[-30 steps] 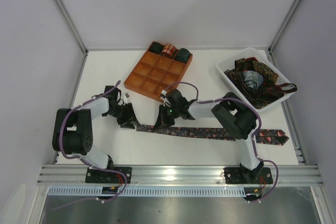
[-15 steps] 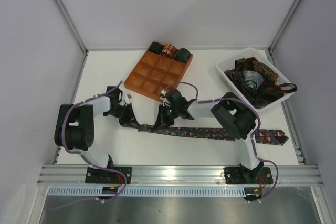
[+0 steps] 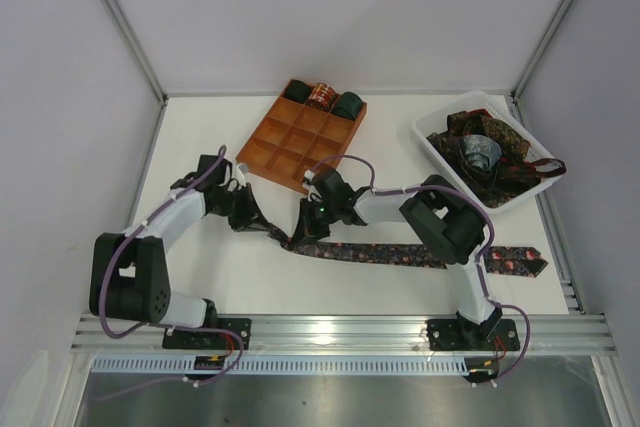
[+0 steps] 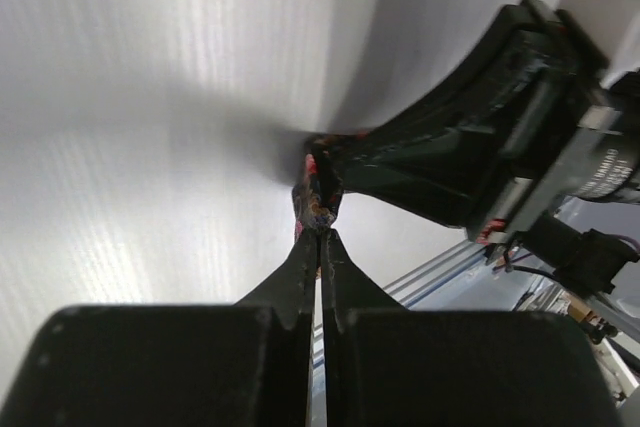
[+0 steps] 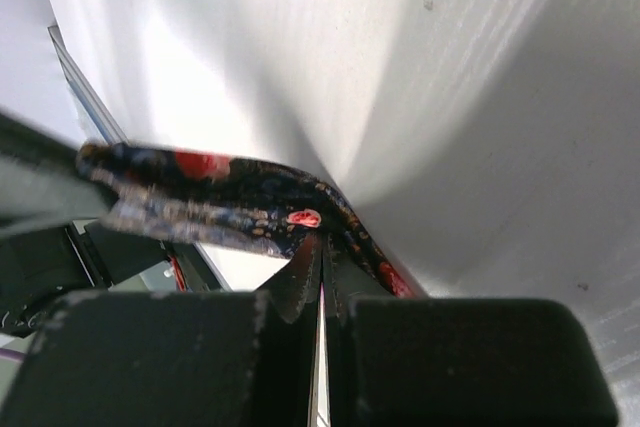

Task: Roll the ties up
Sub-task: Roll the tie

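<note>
A dark tie with red floral print lies flat across the table, its wide end at the right. My left gripper is shut on the tie's narrow left end. My right gripper is shut on the tie just to the right, where the fabric bends up. The two grippers stand close together. Three rolled ties sit in the tray's back row.
An orange-brown gridded tray stands behind the grippers. A white bin at the back right holds several loose ties. The metal rail runs along the near edge.
My left gripper has moved right and back with the tie's narrow end, closing on my right gripper. The left arm has stretched out. The right gripper has barely moved.
</note>
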Controlling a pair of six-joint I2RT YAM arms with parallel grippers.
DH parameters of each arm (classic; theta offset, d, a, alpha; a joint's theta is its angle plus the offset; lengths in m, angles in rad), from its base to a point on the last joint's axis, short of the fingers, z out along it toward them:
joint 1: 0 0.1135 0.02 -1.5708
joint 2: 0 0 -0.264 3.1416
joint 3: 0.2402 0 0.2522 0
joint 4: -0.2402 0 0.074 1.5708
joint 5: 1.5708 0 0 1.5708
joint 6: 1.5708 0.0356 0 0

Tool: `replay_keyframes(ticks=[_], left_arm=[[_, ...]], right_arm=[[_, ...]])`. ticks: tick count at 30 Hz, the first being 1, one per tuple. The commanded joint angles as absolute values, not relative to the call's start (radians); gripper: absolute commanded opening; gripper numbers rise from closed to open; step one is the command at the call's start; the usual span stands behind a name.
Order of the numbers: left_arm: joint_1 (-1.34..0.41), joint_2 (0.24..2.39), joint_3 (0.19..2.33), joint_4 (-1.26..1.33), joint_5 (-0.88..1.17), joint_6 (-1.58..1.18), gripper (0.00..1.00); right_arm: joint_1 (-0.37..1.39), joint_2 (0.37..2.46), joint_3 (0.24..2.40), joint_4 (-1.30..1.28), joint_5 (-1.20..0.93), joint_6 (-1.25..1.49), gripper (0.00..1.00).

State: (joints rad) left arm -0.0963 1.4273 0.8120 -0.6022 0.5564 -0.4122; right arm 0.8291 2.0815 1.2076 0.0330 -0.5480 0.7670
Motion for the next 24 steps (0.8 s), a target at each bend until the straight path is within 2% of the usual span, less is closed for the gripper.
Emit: replay_keyframes(ticks=[1, 12, 24], left_arm=[[-0.149, 1.356, 0.819, -0.554, 0.591, -0.526, 0.01], [-0.296, 1.31, 0.765, -0.454, 0.559, -0.756, 0.01], [-0.368, 1.302, 0.767, -0.46, 0.449, -0.831, 0.0]], right_arm=[[0.825, 2.137, 1.223, -0.055, -0.502, 0.782, 0.0], [0.825, 2.146, 1.305, -0.103, -0.571, 0.808, 0.0], [0.77, 2.033, 1.232, -0.107, -0.601, 0.831, 0.0]])
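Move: My left hand holds the tie's free end raised off the table. It goes for the turn of the tie at my right fingertips, about 6 cm to its right, 1 cm back and 5 cm lower. The rest of the tie runs on rightward, its middle about 34 cm right and 2 cm back; the wooden box sits some 28 cm ahead and 7 cm right. From my right hand, that turn is right at the fingertips. Over the shut tips of my right hand I fold the tie: my left hand, still pinching the end, sweeps about 6.5 cm right, quick at first and then easing off, rising 2 cm and drawing back a little. My right fingers stay shut on the tie inside the turn, lifting barely 1 cm and tipping a few degrees. ##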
